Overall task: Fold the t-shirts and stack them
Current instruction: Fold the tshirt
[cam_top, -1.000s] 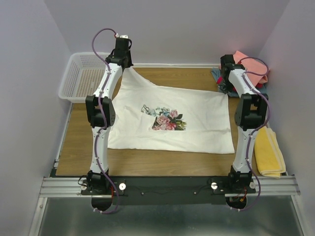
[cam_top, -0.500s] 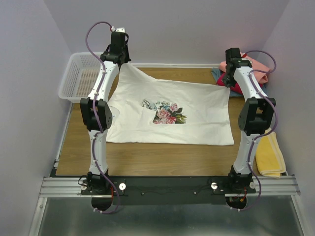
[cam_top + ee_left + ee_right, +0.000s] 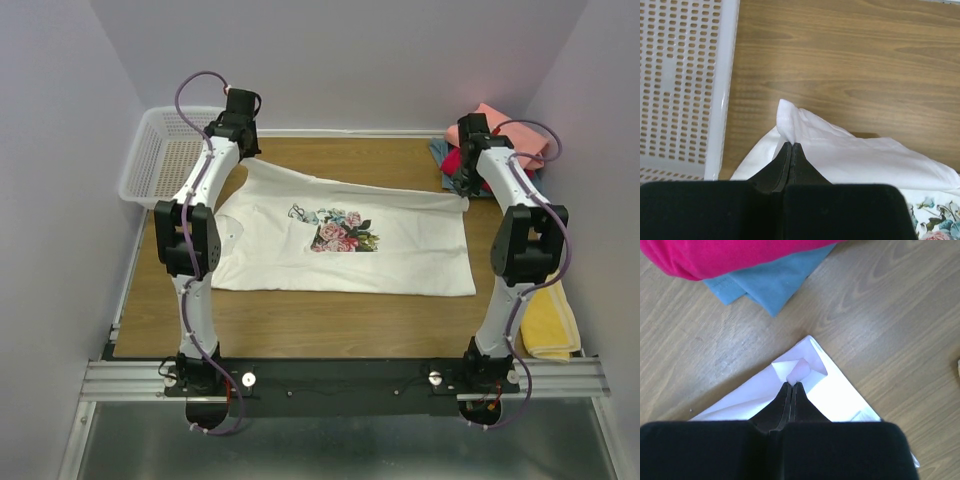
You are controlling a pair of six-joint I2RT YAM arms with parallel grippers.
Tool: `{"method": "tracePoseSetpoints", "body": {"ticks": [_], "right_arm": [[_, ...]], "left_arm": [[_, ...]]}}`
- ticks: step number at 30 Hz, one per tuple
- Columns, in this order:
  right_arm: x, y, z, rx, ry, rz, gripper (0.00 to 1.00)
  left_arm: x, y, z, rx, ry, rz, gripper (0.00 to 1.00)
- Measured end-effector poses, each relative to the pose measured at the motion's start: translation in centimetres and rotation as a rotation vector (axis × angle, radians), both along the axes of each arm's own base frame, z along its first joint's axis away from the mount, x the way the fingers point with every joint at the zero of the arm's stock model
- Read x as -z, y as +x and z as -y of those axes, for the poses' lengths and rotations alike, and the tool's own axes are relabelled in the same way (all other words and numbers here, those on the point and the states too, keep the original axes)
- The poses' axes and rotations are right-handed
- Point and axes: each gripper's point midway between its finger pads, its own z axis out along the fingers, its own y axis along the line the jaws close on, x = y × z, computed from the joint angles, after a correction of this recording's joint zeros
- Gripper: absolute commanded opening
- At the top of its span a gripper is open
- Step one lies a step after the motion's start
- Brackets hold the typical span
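Note:
The large white t-shirt with a rose print lies spread on the wooden table. My left gripper is shut on its far left corner, which is bunched at the tips. My right gripper is shut on the far right corner, where the cloth is folded over. Behind the right gripper sits a pile of folded t-shirts: salmon-pink, crimson and grey-blue.
A white mesh basket stands at the far left, close to the left gripper. A folded yellow cloth lies at the near right edge. Purple walls close in the table on three sides.
Both grippers have carried the shirt's far corners a little toward me. The near hem has slid away from me, and the cloth lies flatter and more stretched.

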Motion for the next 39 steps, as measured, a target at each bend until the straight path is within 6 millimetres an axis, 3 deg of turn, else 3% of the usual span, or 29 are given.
{"method": "tracePoseSetpoints", "body": {"ticks": [6, 13, 19, 26, 29, 30, 34, 39], "right_arm": [[-1.0, -1.6, -0.1, -0.003, 0.005, 0.011, 0.01], [0.2, -4.3, -0.4, -0.014, 0.026, -0.034, 0.01], [2.2, -6.7, -0.8, -0.022, 0.049, -0.093, 0.01], [2.9, -8.7, -0.8, -0.023, 0.052, -0.120, 0.01], [3.5, -9.4, -0.8, -0.023, 0.052, -0.135, 0.09], [3.9, -9.7, -0.8, -0.023, 0.054, -0.144, 0.20], [5.2, -11.3, -1.0, -0.025, 0.065, -0.188, 0.45], [5.9, -14.6, -1.2, -0.024, 0.080, -0.230, 0.49]], "left_arm": [[-2.2, -2.9, -0.9, -0.025, 0.010, 0.020, 0.00], [-3.3, -6.0, -1.6, -0.041, 0.009, 0.026, 0.00], [-0.6, -9.3, -2.3, -0.058, 0.023, -0.042, 0.00], [2.2, -12.7, -2.8, -0.072, 0.026, -0.111, 0.00], [3.2, -13.9, -3.0, -0.075, 0.026, -0.132, 0.00], [3.6, -14.3, -3.0, -0.077, 0.025, -0.139, 0.00], [5.6, -15.7, -3.1, -0.082, 0.017, -0.173, 0.00], [8.9, -18.2, -3.1, -0.100, 0.001, -0.258, 0.00]]}}
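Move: The left gripper holds the white shirt's far left corner. The collar lies about 18 cm back, 7 cm left and some 12 cm below it; the basket's middle is 22 cm left, level with the gripper, and the floral print 18 cm back, 23 cm right. The right gripper holds the far right corner, with the hem's middle 15 cm back, 3 cm right and 7 cm below, and the red shirt 6 cm ahead, 8 cm right. Bring both shut grippers back together, carrying the shirt's far edge over the lower layer. Arc the left up slightly, then down, about 18 cm back, drifting a little left, towards the collar; tip its fingers some 15 degrees down and keep the pinch. Lower the right while drawing it back along the hem, then open it about halfway near the end, still drawing back, to let its corner go. ##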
